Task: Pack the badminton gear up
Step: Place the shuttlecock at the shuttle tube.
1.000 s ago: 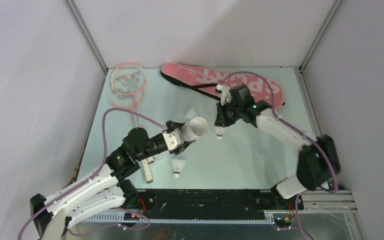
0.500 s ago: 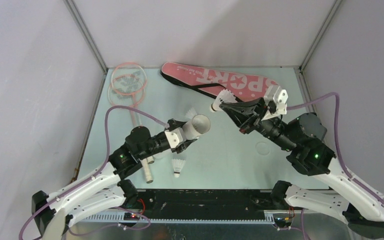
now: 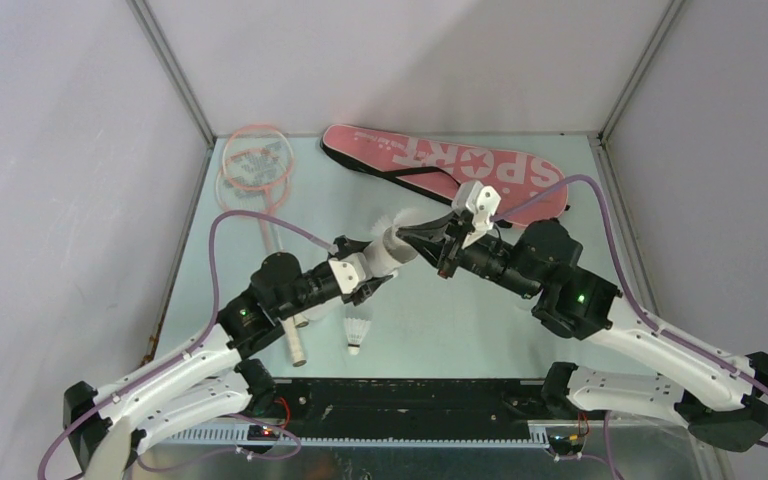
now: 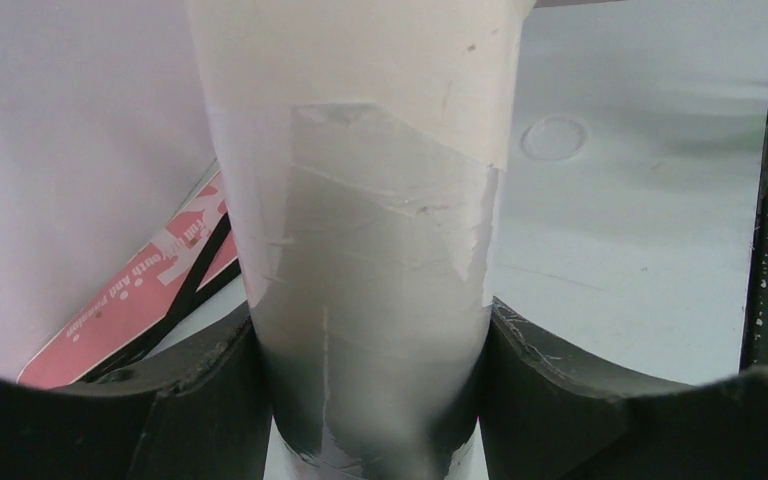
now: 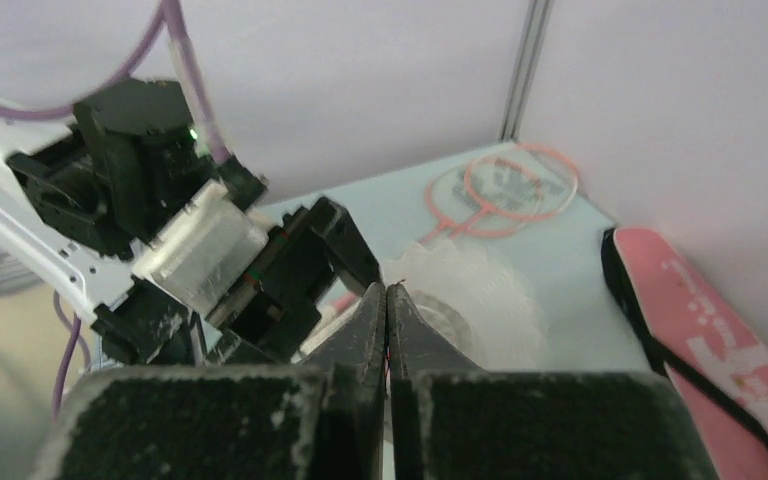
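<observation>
My left gripper point(image 3: 365, 275) is shut on the long white tube point(image 3: 380, 260), which lies nearly level and points right. In the left wrist view the tube point(image 4: 360, 200) fills the gap between the black fingers point(image 4: 210, 390). From the right, my right gripper point(image 3: 407, 237) reaches the tube's mouth, jaws shut on the feather edge of a white shuttlecock point(image 3: 388, 220). Its skirt point(image 5: 490, 295) shows just past the tips of the right gripper point(image 5: 387, 290). Another shuttlecock point(image 3: 358, 331) lies on the table below the tube. Two pink rackets point(image 3: 255, 165) lie at far left. The pink "SPORT" bag point(image 3: 440, 160) lies at the back.
The racket handles point(image 3: 295, 345) run down beside the left arm. Grey walls close in the table on three sides. The bag's black strap point(image 3: 400, 175) trails toward the middle. A round mark point(image 4: 553, 137) shows on the table surface.
The right arm has swung left and higher, carrying the shuttlecock from near the bag to the tube's mouth. The left arm with the tube has barely moved.
</observation>
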Tool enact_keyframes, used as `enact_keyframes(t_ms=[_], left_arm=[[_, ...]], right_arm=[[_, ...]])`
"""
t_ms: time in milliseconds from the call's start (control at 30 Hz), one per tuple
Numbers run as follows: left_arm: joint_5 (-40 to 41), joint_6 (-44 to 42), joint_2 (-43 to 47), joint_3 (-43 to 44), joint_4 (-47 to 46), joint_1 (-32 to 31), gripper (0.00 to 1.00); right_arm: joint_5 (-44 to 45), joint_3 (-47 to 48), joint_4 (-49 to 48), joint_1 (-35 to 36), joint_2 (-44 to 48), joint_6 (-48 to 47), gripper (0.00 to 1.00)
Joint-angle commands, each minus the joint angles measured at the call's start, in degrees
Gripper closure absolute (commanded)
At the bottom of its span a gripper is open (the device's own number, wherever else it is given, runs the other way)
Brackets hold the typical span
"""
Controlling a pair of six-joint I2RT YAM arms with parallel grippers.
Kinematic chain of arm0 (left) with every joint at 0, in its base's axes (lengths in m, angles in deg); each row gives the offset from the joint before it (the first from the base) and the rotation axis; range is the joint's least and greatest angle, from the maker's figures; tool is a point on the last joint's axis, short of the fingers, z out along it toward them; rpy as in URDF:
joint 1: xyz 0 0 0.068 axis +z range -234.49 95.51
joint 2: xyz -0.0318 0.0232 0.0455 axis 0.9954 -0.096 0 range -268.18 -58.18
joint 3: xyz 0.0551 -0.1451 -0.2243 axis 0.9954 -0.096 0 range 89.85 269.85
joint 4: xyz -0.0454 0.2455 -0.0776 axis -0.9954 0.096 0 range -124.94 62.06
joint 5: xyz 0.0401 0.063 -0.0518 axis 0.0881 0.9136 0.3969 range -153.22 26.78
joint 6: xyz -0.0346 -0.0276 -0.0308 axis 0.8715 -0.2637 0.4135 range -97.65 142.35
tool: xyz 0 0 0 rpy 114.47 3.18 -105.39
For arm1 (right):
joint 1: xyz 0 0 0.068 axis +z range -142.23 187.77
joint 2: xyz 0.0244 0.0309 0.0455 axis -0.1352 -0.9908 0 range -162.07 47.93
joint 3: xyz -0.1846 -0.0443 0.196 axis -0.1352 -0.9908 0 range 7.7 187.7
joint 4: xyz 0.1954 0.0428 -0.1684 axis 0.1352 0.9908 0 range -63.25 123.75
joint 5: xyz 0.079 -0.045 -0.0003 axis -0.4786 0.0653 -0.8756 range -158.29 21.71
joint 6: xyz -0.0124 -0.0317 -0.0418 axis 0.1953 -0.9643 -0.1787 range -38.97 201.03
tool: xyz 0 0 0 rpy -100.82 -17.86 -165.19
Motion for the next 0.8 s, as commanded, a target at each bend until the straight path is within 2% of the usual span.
enact_keyframes(t_ms=[0, 133, 300, 533, 767], left_arm=[[-0.7, 1.7, 1.5, 0.9, -2.5, -0.4, 0.62], [-0.6, 1.7, 1.6, 0.5, -3.0, -0.3, 0.62], [-2.5, 0.5, 1.8, 0.5, -2.6, -0.4, 0.62], [-5.4, -2.1, 2.7, 0.7, -0.6, -0.4, 0.63], [-7.3, -3.3, 1.7, 1.1, -1.1, -0.3, 0.63]], right_arm=[[1.0, 0.0, 6.5, 0.2, 0.1, 4.8, 1.0], [1.3, -0.3, 9.6, 0.1, 1.2, 7.9, 1.0], [0.8, -2.2, 6.4, -0.6, 1.7, 10.6, 1.0], [-8.5, -1.4, 7.6, -5.9, -1.3, 16.9, 1.0], [-12.0, 0.5, 10.2, -6.4, -4.7, 17.6, 1.0]])
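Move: The right gripper holds a shuttlecock by its skirt. The open mouth of the shuttle tube lies about 7 cm below that hand, 1 cm ahead and 1 cm left. On the table some 31 cm below it, one loose shuttlecock lies about 20 cm ahead and 4 cm left, and another 6 cm back and 10 cm left. From the left gripper, which holds the tube, the held shuttlecock is about 13 cm above, 7 cm right and 1 cm back. Lower the right gripper about 7 cm into the tube's mouth with its fingers shut on the shuttlecock's skirt, rolling the wrist some 20 degrees so its forward side tips down and the cork end goes in first. Keep the left grip on the tube, and after holding almost still, ease it back 1.5 cm with a slight clockwise turn. ##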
